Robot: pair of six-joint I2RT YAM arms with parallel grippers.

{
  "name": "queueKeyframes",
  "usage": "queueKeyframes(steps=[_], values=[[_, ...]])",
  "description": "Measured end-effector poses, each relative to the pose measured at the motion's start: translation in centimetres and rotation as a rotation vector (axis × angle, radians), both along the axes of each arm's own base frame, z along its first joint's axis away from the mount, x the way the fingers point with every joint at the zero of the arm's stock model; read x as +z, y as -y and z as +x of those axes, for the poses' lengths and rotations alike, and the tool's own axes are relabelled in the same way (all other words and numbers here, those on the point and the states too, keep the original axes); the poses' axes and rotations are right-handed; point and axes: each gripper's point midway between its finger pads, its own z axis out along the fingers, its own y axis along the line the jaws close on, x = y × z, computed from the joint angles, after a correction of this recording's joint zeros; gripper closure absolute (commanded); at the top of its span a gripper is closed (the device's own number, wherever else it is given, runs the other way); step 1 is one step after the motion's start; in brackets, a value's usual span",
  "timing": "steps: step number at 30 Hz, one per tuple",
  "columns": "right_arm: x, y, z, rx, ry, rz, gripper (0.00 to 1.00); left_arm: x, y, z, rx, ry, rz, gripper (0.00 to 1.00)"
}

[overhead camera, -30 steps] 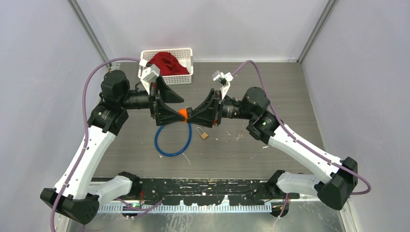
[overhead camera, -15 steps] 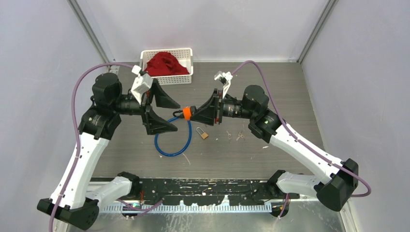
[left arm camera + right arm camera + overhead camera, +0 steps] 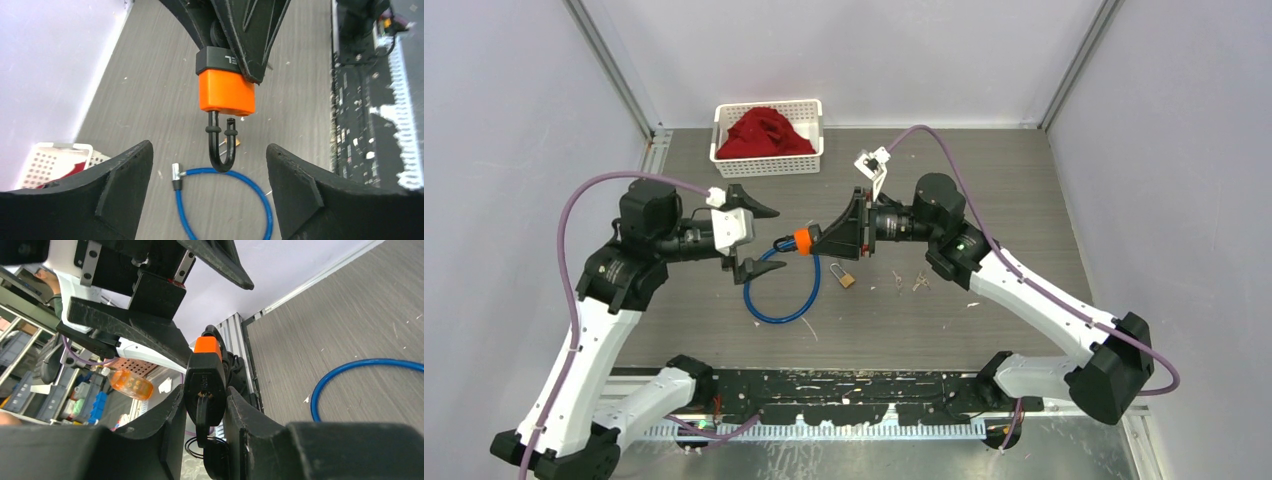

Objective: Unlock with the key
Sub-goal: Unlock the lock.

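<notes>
My right gripper (image 3: 821, 240) is shut on an orange-and-black padlock (image 3: 801, 240), held above the table. In the right wrist view the padlock (image 3: 206, 370) sits upright between the fingers (image 3: 170, 415), with a black key (image 3: 202, 415) in its keyhole and a key ring below. In the left wrist view the padlock (image 3: 227, 92) hangs ahead, and one leg of its black shackle (image 3: 222, 150) stands free of the body. My left gripper (image 3: 759, 240) is open, a short way left of the padlock, with nothing held.
A blue cable loop (image 3: 782, 290) with a metal end (image 3: 176, 172) lies on the table under the padlock. A small brass padlock (image 3: 844, 275) lies beside it. A white basket (image 3: 816, 130) with a red cloth (image 3: 764, 135) stands at the back.
My left gripper has drawn back to the left, away from the padlock, and rolled its wrist. The right gripper has lowered slightly with the padlock in it.
</notes>
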Motion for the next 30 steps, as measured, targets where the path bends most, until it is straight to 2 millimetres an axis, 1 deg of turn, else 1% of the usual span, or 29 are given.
queueKeyframes(steps=[5,13,15,17,19,21,23,25,27,28,29,30], values=[[-1.1,-0.5,0.4,0.01,-0.064,-0.022,0.99,-1.5,0.1,0.7,-0.007,0.043,0.073,0.45],[-1.2,-0.7,0.4,0.01,-0.109,-0.023,0.99,-3.7,-0.4,1.4,-0.013,0.116,0.186,0.72],[-1.2,-0.7,0.5,0.008,-0.127,-0.023,0.99,-4.5,-0.5,1.4,-0.021,0.143,0.221,0.83],[-1.4,-1.0,0.9,0.007,-0.153,-0.031,0.99,-5.3,-0.5,1.5,-0.027,0.189,0.267,1.0],[-1.8,-1.1,1.1,0.018,-0.196,-0.046,0.99,-5.9,-0.7,1.7,-0.013,0.236,0.307,1.0],[-2.7,-1.3,1.2,0.03,-0.242,-0.068,0.99,-6.2,-1.2,2.7,0.028,0.315,0.347,1.0],[-3.6,-1.4,1.4,0.037,-0.286,-0.091,0.99,-6.9,-1.4,3.1,0.046,0.38,0.39,1.0],[-4.3,-1.4,1.5,0.035,-0.326,-0.111,0.99,-7.5,-1.5,3.6,0.057,0.436,0.429,1.0],[-4.7,-1.3,1.7,0.028,-0.348,-0.122,0.99,-7.7,-1.5,4.2,0.068,0.492,0.458,0.99],[-4.8,-1.2,1.8,0.023,-0.357,-0.125,0.99,-7.7,-1.5,4.6,0.074,0.525,0.47,0.93],[-4.8,-1.0,2.0,0.017,-0.364,-0.125,0.99,-7.6,-1.4,4.8,0.077,0.546,0.477,0.82],[-4.9,-0.9,2.2,0.009,-0.369,-0.125,0.99,-7.5,-1.4,5.1,0.082,0.577,0.486,0.75]])
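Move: The lock's black shackle hangs roughly 4 cm below the wide-open left fingers and 1 cm to their right, level fore and aft; the orange body is some 4 cm right and as low. On the table, 34 cm below, the hose fitting lies about 24 cm ahead and 3 cm right, the brass padlock 14 cm ahead and 9 cm right. From the right hand, which already holds lock and key, the shackle is 5 cm left at its height. The left fingers shut on the lock's shackle and seem to pinch its looped end, the hand sinking about 7.5 cm, then pushing forward to make 5 cm, its fingertips dipping and its forward side rolling up some 30 degrees. The right hand keeps its grip on key and lock, sinks 5 cm and goes slightly forward, rolling its forward side down about 20 degrees. ##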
